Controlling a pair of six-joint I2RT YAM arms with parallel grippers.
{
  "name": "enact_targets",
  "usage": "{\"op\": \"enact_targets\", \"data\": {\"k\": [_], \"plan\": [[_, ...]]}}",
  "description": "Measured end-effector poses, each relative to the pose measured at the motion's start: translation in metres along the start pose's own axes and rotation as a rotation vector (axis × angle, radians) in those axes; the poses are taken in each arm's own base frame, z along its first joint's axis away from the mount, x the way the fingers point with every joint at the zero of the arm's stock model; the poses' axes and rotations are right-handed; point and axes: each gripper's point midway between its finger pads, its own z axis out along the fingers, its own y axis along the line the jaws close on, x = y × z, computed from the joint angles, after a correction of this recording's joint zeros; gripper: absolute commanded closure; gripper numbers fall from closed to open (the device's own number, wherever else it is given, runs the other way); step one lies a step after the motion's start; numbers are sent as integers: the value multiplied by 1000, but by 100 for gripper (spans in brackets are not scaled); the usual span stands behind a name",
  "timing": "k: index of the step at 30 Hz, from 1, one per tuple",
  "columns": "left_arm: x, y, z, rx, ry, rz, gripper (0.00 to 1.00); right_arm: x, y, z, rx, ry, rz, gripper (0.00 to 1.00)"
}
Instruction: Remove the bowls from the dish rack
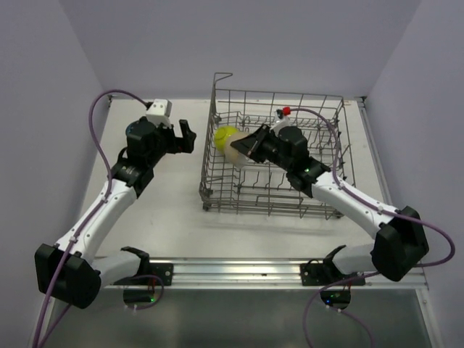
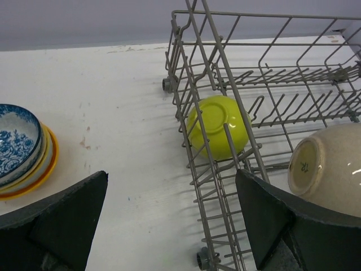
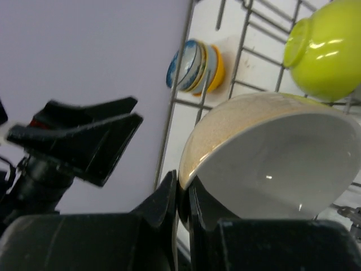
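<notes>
The grey wire dish rack (image 1: 270,212) stands right of centre. A lime-yellow bowl (image 1: 225,136) leans on its side among the tines at the rack's left end. My right gripper (image 1: 250,145) is shut on the rim of a beige bowl (image 1: 238,152), held tilted above the rack's left part beside the lime bowl. The right wrist view shows its fingers (image 3: 183,197) pinching the beige bowl's (image 3: 271,158) rim. My left gripper (image 1: 187,135) hovers open just left of the rack. It holds nothing, and its fingers (image 2: 169,226) point towards the rack's left side.
A stack of bowls (image 2: 22,149), blue-patterned on top and orange-yellow at the bottom, sits on the table left of the rack (image 2: 256,15). The same stack (image 3: 197,65) shows through the rack wires (image 3: 171,113) in the right wrist view. Walls close in behind and at the sides.
</notes>
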Motion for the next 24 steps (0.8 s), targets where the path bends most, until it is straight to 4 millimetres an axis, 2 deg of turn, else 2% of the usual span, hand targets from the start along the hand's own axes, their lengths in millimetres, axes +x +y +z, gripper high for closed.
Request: {"op": "enact_targets", "data": {"k": [6, 8, 12, 16, 20, 24], "plan": [[-19, -24, -18, 113, -76, 80, 0, -30, -17, -25, 134, -184, 36, 100], [-28, -46, -30, 170, -104, 128, 0, -41, -19, -37, 177, -240, 42, 100], [-45, -111, -54, 368, -145, 201, 0, -58, -17, -56, 220, -327, 65, 100], [-53, -153, -73, 486, -171, 237, 0, -68, -17, -62, 248, -374, 100, 100], [-34, -194, -76, 551, -132, 276, 0, -68, -20, -63, 263, -380, 140, 100], [11, -224, -67, 562, -31, 341, 0, -69, -17, -63, 256, -385, 176, 100]]}}
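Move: The beige bowl, hanging by its rim in the right fingers, is about 14 cm to the left gripper's right, 2 cm back and 4 cm lower. The rack's left side stands between, some 8 cm right of that gripper; the green bowl is roughly 8 cm ahead, 12 cm right and well below. From the right hand, open space over the rack lies about 9 cm right, with the green bowl 9 cm ahead and 5 cm left, far below. Bring the left gripper, fingers wide open, up about 10 cm and over the rack's left side, then let it sink again, going some 20 cm right and 12 cm back and turning clockwise about 35 degrees towards the beige bowl. Meanwhile keep the right fingers shut on the bowl's rim, carry it 9 cm right and slightly up, and swing clockwise nearly 30 degrees, then hold there. ##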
